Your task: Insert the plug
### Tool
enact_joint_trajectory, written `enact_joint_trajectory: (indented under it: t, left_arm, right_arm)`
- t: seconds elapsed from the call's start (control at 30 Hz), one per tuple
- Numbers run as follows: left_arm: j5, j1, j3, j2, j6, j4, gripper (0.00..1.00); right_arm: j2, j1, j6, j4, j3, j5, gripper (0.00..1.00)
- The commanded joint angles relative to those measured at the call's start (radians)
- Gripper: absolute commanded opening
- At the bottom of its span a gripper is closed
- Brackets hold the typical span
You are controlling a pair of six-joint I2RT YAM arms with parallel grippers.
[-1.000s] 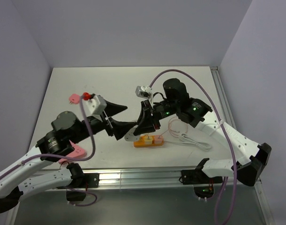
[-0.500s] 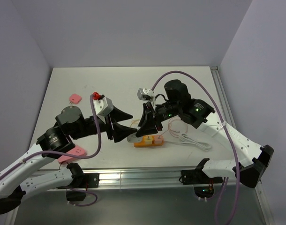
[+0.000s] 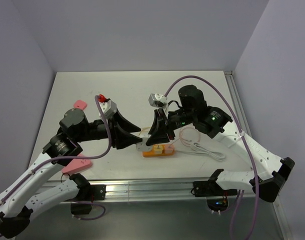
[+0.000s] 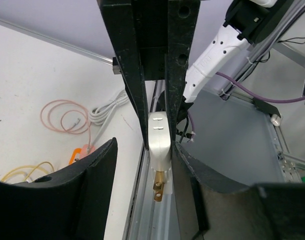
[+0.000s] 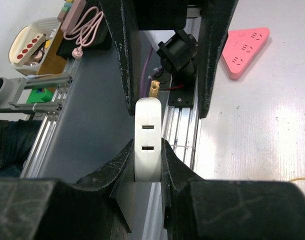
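Observation:
A white plug (image 5: 147, 145) with brass prongs (image 4: 159, 187) hangs above the table's front edge. My right gripper (image 5: 147, 150) is shut on its flat sides, prongs pointing away from the right wrist. In the top view the plug (image 3: 140, 147) sits between the two grippers, just left of the orange power strip (image 3: 159, 151). My left gripper (image 4: 142, 165) faces it from the other side, open, with one finger (image 4: 202, 175) close against the plug's side and the other finger (image 4: 77, 190) well apart. The right gripper (image 3: 153, 140) and the left gripper (image 3: 134, 137) nearly meet.
A coiled white cable (image 3: 205, 150) and a thin pink cable loop (image 3: 187, 134) lie right of the orange strip. A pink triangular power strip (image 3: 75, 165) sits front left, and a small pink piece (image 3: 80, 104) further back. An aluminium rail (image 3: 142, 189) runs along the front edge.
The left gripper has turned and dipped toward the front, beside the plug, and its jaws have narrowed around it. The right gripper has kept its hold on the plug and has barely shifted.

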State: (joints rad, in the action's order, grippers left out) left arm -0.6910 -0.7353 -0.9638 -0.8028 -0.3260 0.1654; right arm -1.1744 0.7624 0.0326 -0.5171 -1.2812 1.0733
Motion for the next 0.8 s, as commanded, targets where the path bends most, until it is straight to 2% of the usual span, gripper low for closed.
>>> enact_joint_trajectory:
  t: [0.0,0.13,0.23,0.33,0.37,0.4,0.43,0.53,0.57,0.63,0.7,0.73,0.77]
  left_arm:
    - [-0.113,0.028,0.010,-0.004,-0.042,-0.076,0.51]
    - [-0.159,0.031,0.027,-0.009,-0.080,-0.136,0.47]
    - [-0.188,0.031,0.031,-0.021,-0.097,-0.148,0.40]
    - [-0.206,0.031,0.030,-0.026,-0.105,-0.147,0.26]
    - [-0.205,0.031,0.028,-0.029,-0.101,-0.141,0.07]
    - [-0.193,0.031,0.022,-0.030,-0.097,-0.132,0.01]
    - [-0.183,0.031,0.020,-0.029,-0.096,-0.121,0.01]
    - [-0.119,0.031,0.028,0.002,-0.093,-0.129,0.01]
    - [-0.090,0.031,0.034,0.013,-0.094,-0.135,0.01]
    - [-0.007,0.031,0.051,0.053,-0.105,-0.153,0.00]
    - [0.063,0.031,0.075,0.092,-0.129,-0.211,0.00]
    - [0.077,0.031,0.089,0.105,-0.163,-0.240,0.00]
    - [0.090,0.031,0.106,0.131,-0.183,-0.316,0.00]
  right_arm:
    - [0.021,0.003,-0.005,0.040,-0.029,0.016,0.00]
    - [0.006,0.005,-0.016,0.052,-0.036,0.008,0.00]
    - [-0.001,0.005,-0.029,0.066,-0.050,0.004,0.00]
    - [-0.002,0.005,-0.071,0.101,-0.055,-0.004,0.02]
    - [-0.005,0.005,-0.077,0.106,-0.058,-0.007,0.05]
    - [-0.005,0.005,-0.083,0.111,-0.058,-0.013,0.09]
    - [-0.005,0.005,-0.106,0.132,-0.056,-0.021,0.11]
    - [-0.001,0.005,-0.141,0.160,-0.043,-0.058,0.29]
    - [0.004,0.005,-0.154,0.169,-0.029,-0.078,0.39]
    - [0.015,0.005,-0.203,0.208,-0.009,-0.130,0.48]
    - [0.036,0.003,-0.241,0.258,0.038,-0.168,0.54]
    - [0.044,0.005,-0.297,0.334,0.057,-0.176,0.56]
    - [0.051,0.005,-0.327,0.380,0.101,-0.182,0.56]
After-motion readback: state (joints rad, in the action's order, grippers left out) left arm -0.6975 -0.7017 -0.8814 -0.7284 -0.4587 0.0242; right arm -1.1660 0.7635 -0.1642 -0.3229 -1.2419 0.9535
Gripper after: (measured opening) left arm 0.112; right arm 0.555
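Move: The white plug, held by the right fingers, sticks out about 2 cm to the left and 1 cm back of the right hand. From the left hand, whose open fingers already straddle it, the plug lies about 1 cm back and 1 cm right, level. Far below both, by roughly 30 cm, the orange power strip lies some 12 cm ahead and 6 cm right of the left hand, the yellow cable about 20 cm ahead and 2 cm right. The white plug changes hands in mid-air: the left hand eases back about 1.5 cm onto it and shuts its fingers, pinching the body between them, then returns forward, left and up by some 1.5 cm. The right hand first holds nearly still, then opens its fingers to let go and slips about 3 cm forward with some left and up, turning slightly clockwise. ##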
